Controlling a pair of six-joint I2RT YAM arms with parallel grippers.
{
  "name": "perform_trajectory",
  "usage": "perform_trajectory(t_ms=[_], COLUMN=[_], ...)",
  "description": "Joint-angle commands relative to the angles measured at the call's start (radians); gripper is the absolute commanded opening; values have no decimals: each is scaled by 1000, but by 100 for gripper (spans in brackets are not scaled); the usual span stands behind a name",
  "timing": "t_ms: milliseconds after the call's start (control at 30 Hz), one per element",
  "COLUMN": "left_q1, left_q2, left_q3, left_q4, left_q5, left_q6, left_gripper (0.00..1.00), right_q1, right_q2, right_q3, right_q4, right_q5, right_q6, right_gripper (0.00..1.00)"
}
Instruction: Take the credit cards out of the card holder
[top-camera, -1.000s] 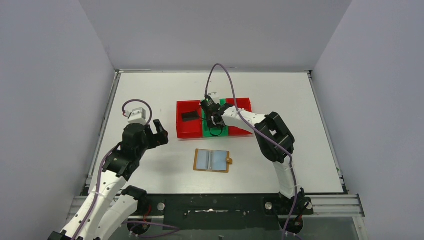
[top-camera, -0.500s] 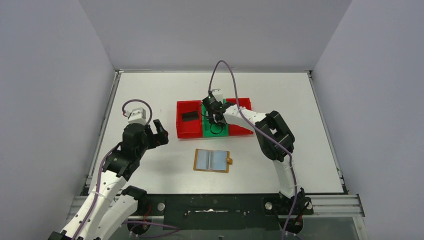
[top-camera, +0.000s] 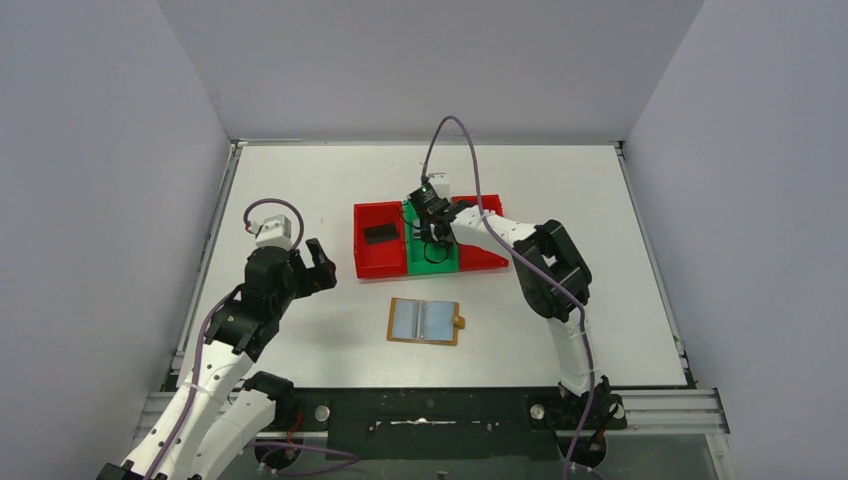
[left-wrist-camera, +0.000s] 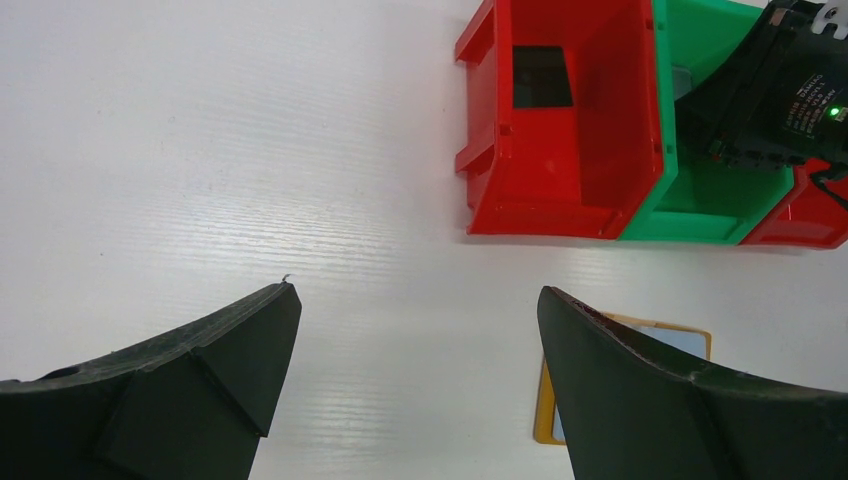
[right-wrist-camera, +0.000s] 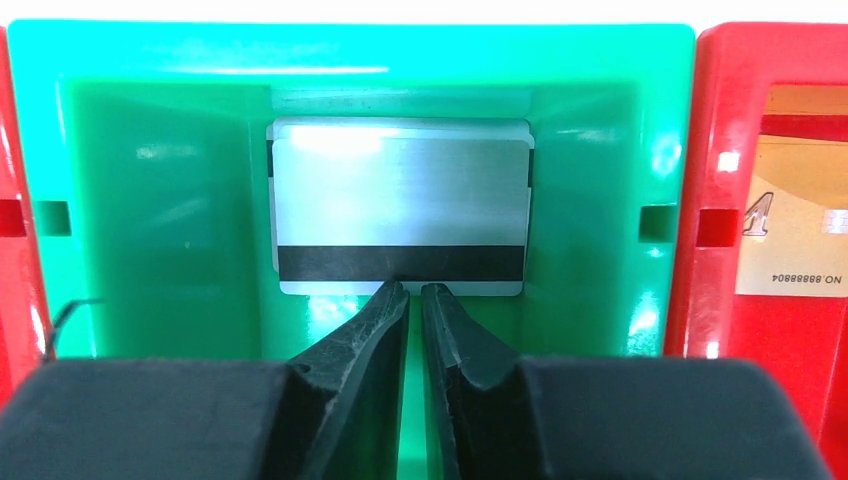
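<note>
The card holder (top-camera: 425, 321) lies open on the table, an orange-tan wallet with two pale blue-grey panels and a side tab; in the left wrist view its corner (left-wrist-camera: 672, 330) peeks out beside my right-hand finger. A silver credit card (right-wrist-camera: 400, 205) with a black stripe lies flat on the floor of the green bin (right-wrist-camera: 150, 200). My right gripper (right-wrist-camera: 415, 288) points down into that bin, fingertips at the card's near edge, jaws parted by a narrow slit with nothing between them. My left gripper (left-wrist-camera: 415, 295) hovers wide open over bare table, left of the holder.
Red bins flank the green bin (top-camera: 445, 262). The left red bin (left-wrist-camera: 560, 170) holds a black card (left-wrist-camera: 543, 77). The right red bin (right-wrist-camera: 715, 150) holds a gold card (right-wrist-camera: 795, 220). The right arm's purple cable arcs over the bins.
The right gripper has shifted slightly right and toward the back over the green bin, and its jaws have parted a little. The left arm and the card holder have not moved.
</note>
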Motion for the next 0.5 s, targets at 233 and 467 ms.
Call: perform_trajectory(t_ms=[233,467], left_q1=[10,18], left_q2=[-6,-8], left_q3=[9,10], left_q4=[48,47], left_q5=[11,4], left_q6=[13,9], left_gripper=[91,92], right_q1=[78,284], right_q2=[-307,-441], right_q3=[-117,-300], right_q4=[49,0], right_q5=[87,305], right_q6=[-3,230], right_gripper=[31,58])
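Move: The silver cards lie in the green bin about 3 cm ahead of the right fingertips and 2 cm below them. From that hand the black card is about 11 cm left and 2 cm ahead, the gold card about 11 cm right and 3 cm ahead, and the open card holder roughly 19 cm back and 1 cm left. From the idle left hand the silver cards lie about 18 cm ahead, 22 cm right and 15 cm down. The right hand rises about 11 cm out of the green bin, drawing back some 7 cm, its fingers opening halfway. ##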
